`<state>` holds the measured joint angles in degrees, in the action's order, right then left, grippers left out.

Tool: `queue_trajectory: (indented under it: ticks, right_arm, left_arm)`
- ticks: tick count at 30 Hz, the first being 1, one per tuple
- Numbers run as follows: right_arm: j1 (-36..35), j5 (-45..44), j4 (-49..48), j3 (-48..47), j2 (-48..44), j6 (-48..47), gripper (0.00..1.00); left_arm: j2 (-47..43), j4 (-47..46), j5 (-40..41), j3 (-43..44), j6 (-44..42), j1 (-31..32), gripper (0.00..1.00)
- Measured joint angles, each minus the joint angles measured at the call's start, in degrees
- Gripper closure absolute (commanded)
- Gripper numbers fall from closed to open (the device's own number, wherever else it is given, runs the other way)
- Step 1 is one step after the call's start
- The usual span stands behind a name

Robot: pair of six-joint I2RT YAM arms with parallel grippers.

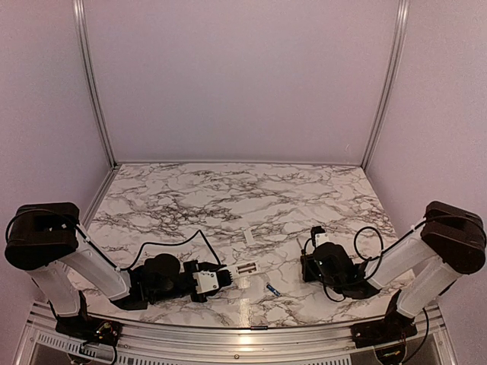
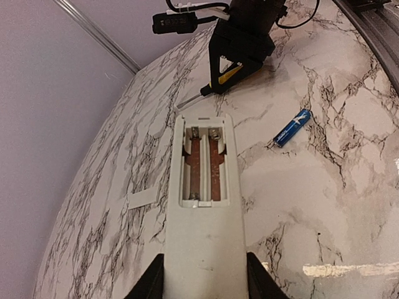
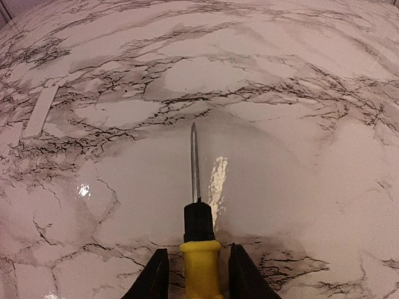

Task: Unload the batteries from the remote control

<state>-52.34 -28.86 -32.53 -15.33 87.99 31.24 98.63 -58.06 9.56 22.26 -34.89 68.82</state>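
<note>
My left gripper is shut on the near end of the white remote control, which is held up off the table with its back up. Its open compartment shows bare brown slots and metal contacts. One blue battery lies on the marble to the remote's right, also seen from above as the battery between the arms. My right gripper stands open around the yellow handle of a screwdriver, with a gap on each side. In the top view the left gripper holds the remote control, and the right gripper sits further right.
A small flat white cover piece lies beyond the remote, also seen as the cover and the cover. The marble tabletop is bounded by purple walls. The screwdriver's metal shaft points away over bare marble.
</note>
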Motion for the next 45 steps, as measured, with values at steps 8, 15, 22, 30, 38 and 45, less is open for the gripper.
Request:
queue_trajectory:
  ticks: [8, 15, 22, 30, 38, 45]
  right_arm:
    - [0.0, 1.3, 0.9, -1.6, 0.7, 0.0, 0.59]
    - [0.0, 2.3, 6.9, -3.9, -2.3, -1.3, 0.32]
    - [0.0, 0.5, 14.9, -9.3, -9.4, -3.0, 0.07]
    - [0.0, -1.3, 20.5, -11.4, -14.4, -3.4, 0.05]
    - [0.0, -1.3, 23.3, -11.3, -17.0, -2.2, 0.05]
    - [0.0, -1.3, 24.4, -11.1, -18.2, -1.3, 0.05]
  left_arm:
    - [0.0, 0.0, 0.5, 0.0, 0.2, -0.3, 1.00]
    - [0.0, 0.0, 3.4, 0.6, 2.6, -0.6, 1.00]
    - [0.3, -0.3, 10.6, 4.2, 7.0, -1.9, 1.00]
    - [1.1, 2.2, 22.6, 11.3, 17.3, -2.3, 1.00]
    - [3.8, 9.1, 27.4, 17.0, 31.1, -5.6, 1.00]
    - [7.7, 15.1, 24.7, 19.2, 40.3, -10.3, 1.00]
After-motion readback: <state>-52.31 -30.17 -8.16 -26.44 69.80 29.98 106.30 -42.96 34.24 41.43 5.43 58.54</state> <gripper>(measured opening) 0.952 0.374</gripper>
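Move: The left hand holds the emptied remote control, its middle about 2 cm ahead and 4 cm right; the battery cover lies some 17 cm ahead, 6 cm right and 7 cm below, the loose battery about 12 cm right, 1 cm back. The right fingers, already loosened, straddle the screwdriver handle low at the table, the tool's middle 3 cm ahead, 1 cm left. The battery is 9 cm left and 7 cm back, the cover 15 cm left and 11 cm ahead. Carry the remote with the left gripper about 15 cm forward over the table towards the battery cover's left side, arching up some 6 cm and sinking again, while swinging it about 45 degrees counter-clockwise; keep the grip. Meanwhile spread the right fingers wide off the screwdriver handle and lift that hand about 9 cm straight up. ##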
